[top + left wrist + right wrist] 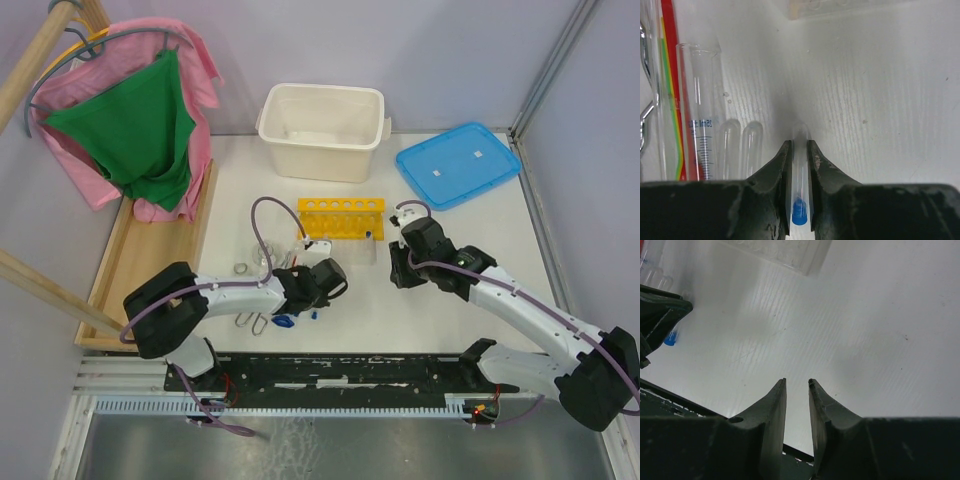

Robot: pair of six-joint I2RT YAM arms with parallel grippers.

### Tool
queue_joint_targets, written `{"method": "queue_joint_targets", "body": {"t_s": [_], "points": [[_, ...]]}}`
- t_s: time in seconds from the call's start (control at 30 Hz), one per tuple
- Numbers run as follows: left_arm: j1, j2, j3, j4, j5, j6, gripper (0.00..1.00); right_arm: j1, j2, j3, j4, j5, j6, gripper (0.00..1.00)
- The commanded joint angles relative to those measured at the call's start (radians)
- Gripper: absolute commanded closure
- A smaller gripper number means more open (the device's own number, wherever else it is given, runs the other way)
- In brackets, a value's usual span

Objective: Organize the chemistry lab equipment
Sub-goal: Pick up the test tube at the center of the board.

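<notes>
In the left wrist view, my left gripper (pixel 799 142) is shut on a small clear tube (pixel 800 165) with a blue cap (pixel 799 212); the tube lies lengthwise between the fingers on the white table. Left of it lie two more clear tubes (pixel 740 145), a graduated glass cylinder (pixel 700 110) and a thin red rod (pixel 672 90). From above, the left gripper (pixel 305 290) sits just in front of the yellow rack (pixel 340 217). My right gripper (pixel 405 268) hangs low to the rack's right, its fingers (pixel 782 395) slightly apart and holding nothing.
A large white tub (pixel 322 130) stands behind the rack, and a flat blue lid (pixel 458 163) lies at the back right. Metal tongs (pixel 250 320) and small glassware (pixel 243 268) lie near the left arm. A wooden stand with pink and green cloth (pixel 140 130) fills the left side.
</notes>
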Motion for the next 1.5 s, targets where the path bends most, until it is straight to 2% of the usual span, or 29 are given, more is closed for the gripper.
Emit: {"method": "queue_joint_targets", "body": {"t_s": [0.0,0.13,0.37,0.57,0.63,0.77,0.93,1.2,1.37,1.47], "points": [[0.000,-0.027,-0.057,0.094,0.081,-0.165,0.86,0.004,-0.026,-0.006,0.045,0.025,0.015,0.68],[0.005,-0.105,-0.139,0.186,0.101,-0.332,0.92,0.005,-0.029,-0.006,0.051,0.024,0.022,0.68],[0.004,-0.239,-0.291,0.331,0.092,-0.607,0.94,0.008,-0.034,-0.019,0.071,0.033,0.038,0.69],[0.000,-0.322,-0.315,0.297,0.021,-0.750,0.97,0.015,-0.029,-0.026,0.084,0.039,0.048,0.69],[0.002,-0.346,-0.314,0.279,0.002,-0.783,0.96,0.017,-0.028,-0.027,0.087,0.044,0.049,0.69],[-0.001,-0.375,-0.282,0.216,-0.034,-0.815,0.88,0.022,-0.021,-0.027,0.093,0.049,0.050,0.70],[-0.002,-0.364,-0.215,0.055,-0.066,-0.933,0.88,0.033,-0.006,-0.025,0.102,0.045,0.057,0.69],[-0.003,-0.274,-0.189,0.061,-0.043,-0.989,0.89,0.093,0.013,-0.035,0.126,0.004,0.041,0.66],[-0.005,-0.267,-0.200,0.083,-0.042,-1.010,0.91,0.169,-0.020,-0.087,0.237,-0.142,-0.024,0.65],[-0.006,-0.262,-0.187,0.078,-0.044,-0.991,0.89,0.190,-0.017,-0.101,0.272,-0.174,-0.027,0.63]]}}
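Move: The test tube lies between the left fingers already, flat and roughly fore-and-aft, its middle about 1 cm back from the left hand, its blue cap nearer the base. Two more capped tubes lie some 3 and 5 cm to its left, the graduated cylinder about 7 cm left and level; the clear rack stands 8 cm ahead and 5 cm right of the left hand. From the right hand the tube is roughly 16 cm left, 5 cm back and 11 cm below. Keep the left gripper pinched on the tube and tighten the grip. Draw it back some 2 cm while rolling its left side down and turning counter-clockwise, about 40 degrees each, then raise it to 5 cm and settle back to 3. Late on, bring the half-open right gripper left and slightly back towards the tube's capped end. ##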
